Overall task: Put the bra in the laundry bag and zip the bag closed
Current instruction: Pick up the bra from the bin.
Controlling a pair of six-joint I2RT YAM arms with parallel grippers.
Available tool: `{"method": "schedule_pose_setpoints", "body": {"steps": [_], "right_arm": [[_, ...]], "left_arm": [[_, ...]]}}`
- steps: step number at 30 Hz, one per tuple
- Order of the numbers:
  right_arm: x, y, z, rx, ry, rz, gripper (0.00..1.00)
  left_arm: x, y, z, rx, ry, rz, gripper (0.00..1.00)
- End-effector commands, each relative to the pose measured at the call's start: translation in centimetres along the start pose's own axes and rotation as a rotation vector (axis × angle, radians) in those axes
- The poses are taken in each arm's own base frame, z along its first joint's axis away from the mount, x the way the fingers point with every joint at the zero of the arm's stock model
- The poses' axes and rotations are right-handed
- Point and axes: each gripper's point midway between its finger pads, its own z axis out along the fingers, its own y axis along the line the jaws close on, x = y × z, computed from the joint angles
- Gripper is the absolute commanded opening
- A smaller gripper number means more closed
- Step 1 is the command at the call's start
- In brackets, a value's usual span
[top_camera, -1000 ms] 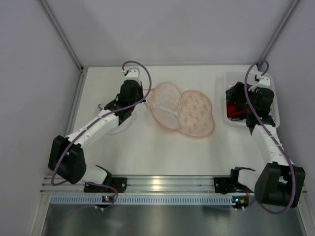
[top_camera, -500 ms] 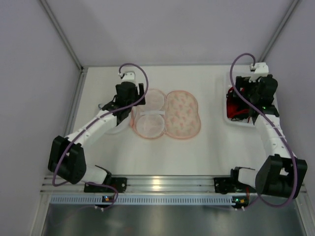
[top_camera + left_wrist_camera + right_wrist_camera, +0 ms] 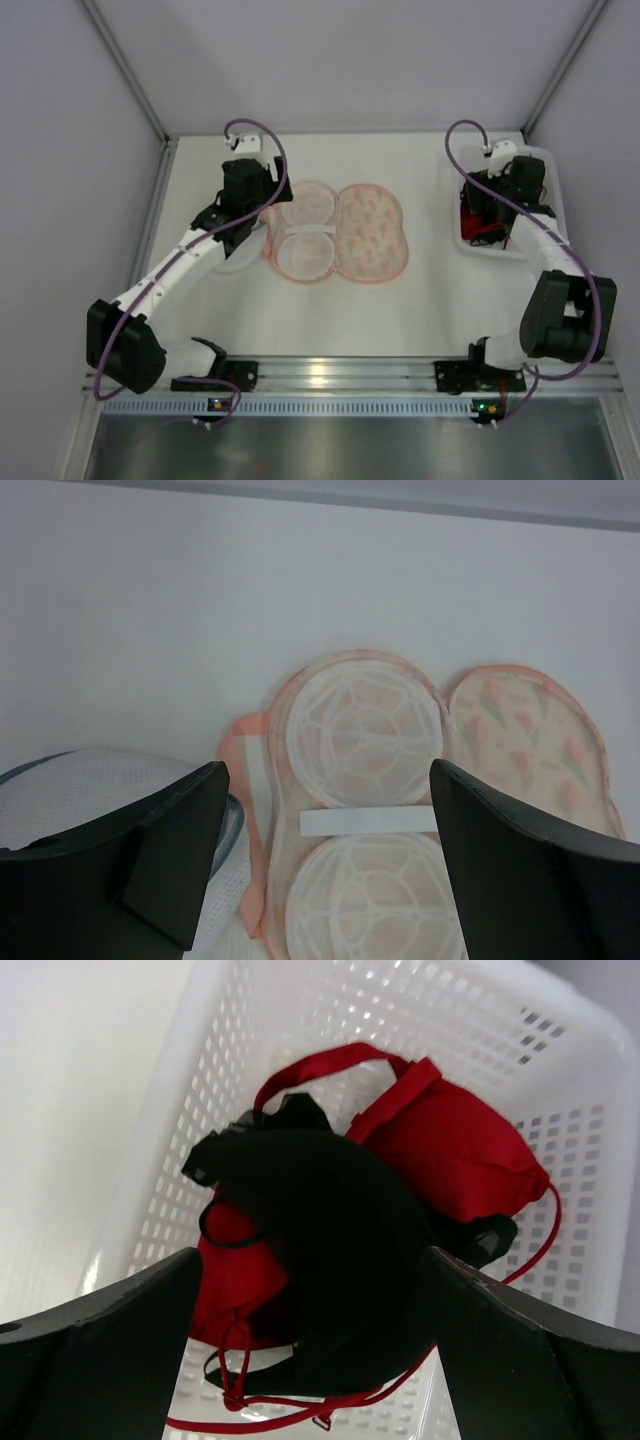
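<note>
The pink laundry bag [image 3: 336, 232] lies unzipped and spread flat on the table, with two round mesh cups [image 3: 365, 730] on its left half and a flowered lid [image 3: 525, 740] on its right. My left gripper [image 3: 262, 208] hovers open over the bag's left edge [image 3: 328, 772], holding nothing. A black bra [image 3: 320, 1250] lies on top of a red bra [image 3: 455, 1150] in the white basket [image 3: 548, 215] at the right. My right gripper [image 3: 490, 205] hangs open just above them [image 3: 312, 1260], with the black cup between its fingers but not gripped.
A white mesh item with a blue rim [image 3: 110, 785] lies left of the bag, under my left arm [image 3: 235, 258]. The basket's perforated walls [image 3: 200, 1110] close round the right gripper. Grey enclosure walls stand at the back and both sides.
My left gripper opened and let go of the bag, which dropped flat and shifted left; the arm then drew back. My right gripper moved down over the bras in the basket.
</note>
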Motion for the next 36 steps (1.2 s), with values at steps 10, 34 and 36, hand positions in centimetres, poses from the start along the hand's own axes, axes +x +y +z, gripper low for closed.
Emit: {"method": "schedule_pose_setpoints", "body": {"steps": [10,34,36], "right_arm": [[0.3,-3.1,2.8,0.191,0.077,-0.118,0.77],[-9.0,-5.2,-2.4,0.304,-0.371,0.123,0.00],[-10.1,-5.4,-3.8,0.312,-0.421,0.154,0.00]], "left_arm": [[1.8,-1.3,1.5,0.058,0.046,0.018,0.87],[1.0,-4.9,0.2,0.265,0.044,-0.014,0.86],[0.8,-5.9,-0.2,0.321,0.044,-0.016,0.86]]}}
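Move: The black bra lies bunched in the bin just below the open right gripper, its middle roughly 2 cm ahead, 3 cm to the right and 6 cm down. The upper fold of the red cloth is some 6 cm ahead, 8 cm to the right and 9 cm below that gripper; the bin's middle is about 2 cm back, 7 cm right and 9 cm down. From the left gripper the bra is about 48 cm to the right, level with it in reach, and some 15 cm lower. Sink the right gripper about 5 cm into the bin, easing right onto the black bra, then slide 3 cm forward while shutting the wide-open fingers fully to pinch the cloth. Lift it about 8 cm, drawing slightly back and tipping the fingers up some 15 degrees. Meanwhile lower the empty, open left gripper 3 cm, then swing it right towards the pink laundry bag's middle. ##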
